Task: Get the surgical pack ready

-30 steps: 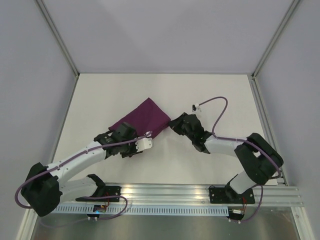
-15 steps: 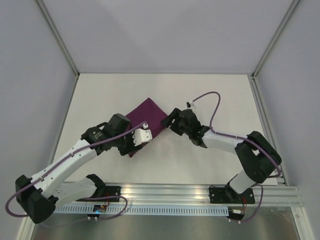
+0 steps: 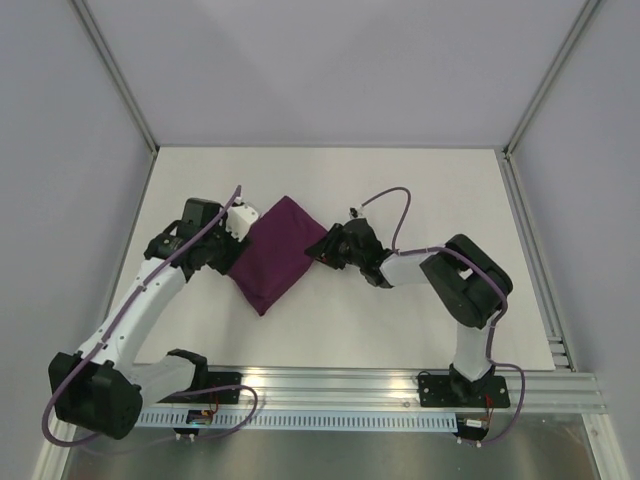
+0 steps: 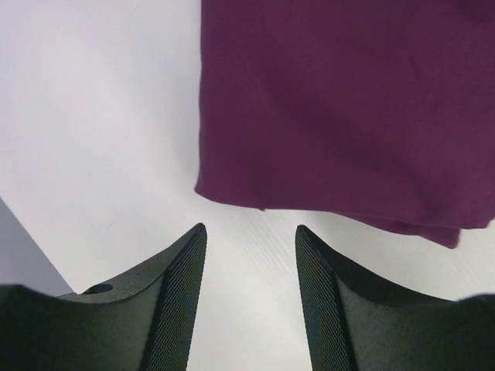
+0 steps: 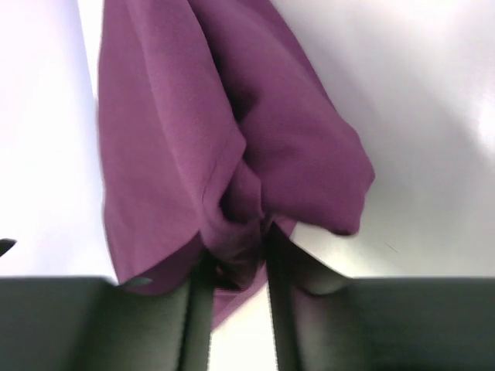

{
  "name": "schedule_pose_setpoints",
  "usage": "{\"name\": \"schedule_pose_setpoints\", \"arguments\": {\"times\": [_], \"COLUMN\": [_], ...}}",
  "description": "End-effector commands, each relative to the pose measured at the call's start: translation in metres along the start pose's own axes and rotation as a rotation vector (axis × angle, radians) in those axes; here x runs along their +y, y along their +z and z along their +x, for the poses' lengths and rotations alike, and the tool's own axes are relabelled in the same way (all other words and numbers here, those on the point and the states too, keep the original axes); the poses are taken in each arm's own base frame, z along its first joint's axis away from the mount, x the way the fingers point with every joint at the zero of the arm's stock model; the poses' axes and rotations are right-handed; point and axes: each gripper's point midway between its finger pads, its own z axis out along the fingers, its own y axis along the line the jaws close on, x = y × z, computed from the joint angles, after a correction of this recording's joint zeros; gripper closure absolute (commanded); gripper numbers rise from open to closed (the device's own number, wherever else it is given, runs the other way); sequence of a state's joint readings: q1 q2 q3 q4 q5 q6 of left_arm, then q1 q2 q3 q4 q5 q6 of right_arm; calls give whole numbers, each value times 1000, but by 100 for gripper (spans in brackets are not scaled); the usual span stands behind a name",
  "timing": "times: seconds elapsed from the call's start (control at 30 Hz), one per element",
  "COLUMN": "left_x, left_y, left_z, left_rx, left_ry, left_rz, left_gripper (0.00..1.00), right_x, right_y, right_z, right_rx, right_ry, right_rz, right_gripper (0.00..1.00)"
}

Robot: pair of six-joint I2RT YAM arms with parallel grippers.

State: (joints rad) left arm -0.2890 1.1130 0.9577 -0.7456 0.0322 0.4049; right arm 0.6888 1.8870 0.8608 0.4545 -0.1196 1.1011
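The surgical pack (image 3: 272, 250) is a plum-purple folded bundle lying diamond-wise on the white table. My left gripper (image 3: 226, 258) is at the pack's left edge. In the left wrist view it (image 4: 251, 232) stands open with only bare table between the fingers, and the pack's edge (image 4: 340, 116) lies just beyond the tips. My right gripper (image 3: 318, 248) is at the pack's right corner. The right wrist view shows it (image 5: 236, 259) pinching a bunched fold of the pack (image 5: 232, 154) between its fingers.
The white table (image 3: 420, 190) is enclosed by pale walls with metal frame posts (image 3: 120, 85) at the back corners. A metal rail (image 3: 340, 385) carrying both arm bases runs along the near edge. A purple cable (image 3: 385, 200) arcs over the right wrist.
My left arm has swung from the pack's near side round to its left edge and opened wider. My right gripper moved left, opened, then closed on the pack's right corner.
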Motion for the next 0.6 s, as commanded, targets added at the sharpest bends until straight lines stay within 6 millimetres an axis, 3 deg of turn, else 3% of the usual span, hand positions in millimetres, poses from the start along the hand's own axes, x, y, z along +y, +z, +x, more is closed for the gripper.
{"name": "schedule_pose_setpoints", "arguments": {"times": [0.0, 0.13, 0.27, 0.43, 0.57], "left_x": [25, 36, 31, 30, 32], "left_y": [-12, -15, -14, -12, -13], "left_z": [4, 20, 26, 30, 30], "left_rx": [-9, 13, 14, 27, 27], "left_ry": [-101, -153, -158, -159, -160], "left_rz": [-89, -115, -99, -99, -110], "left_gripper": [41, 41, 41, 41, 41], "right_x": [10, 13, 12, -6, -40], "right_y": [16, 27, 23, 3, -22], "right_z": [29, 27, 7, -37, -81], "right_rx": [132, 165, 126, 19, -139], "right_ry": [-60, -138, -109, -3, 136], "right_rz": [-45, -46, -50, -45, 3], "right_gripper": [74, 85, 99, 99, 99]}}
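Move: The right hand has the purple wrap's right edge between its half-closed fingers, at the hand point. The bundle's middle lies about 10 cm to its left and roughly level fore and aft, 2 cm lower; the near tip is some 15 cm back and 14 cm left, and the far corner 13 cm ahead and 8 cm left. From the open left hand, that right edge is about 21 cm to the right, 4 cm ahead and 11 cm lower. Pinching the wrap's right edge, the right fingers close down on the cloth as the hand pushes about 3 cm left and a little forward; still gripping, it then pulls back to the right, away from the bundle's left side, by some 5 cm. The left hand, open and clear of the cloth, moves 4 to 5 cm left and then waits, turned about 10 degrees counter-clockwise. ##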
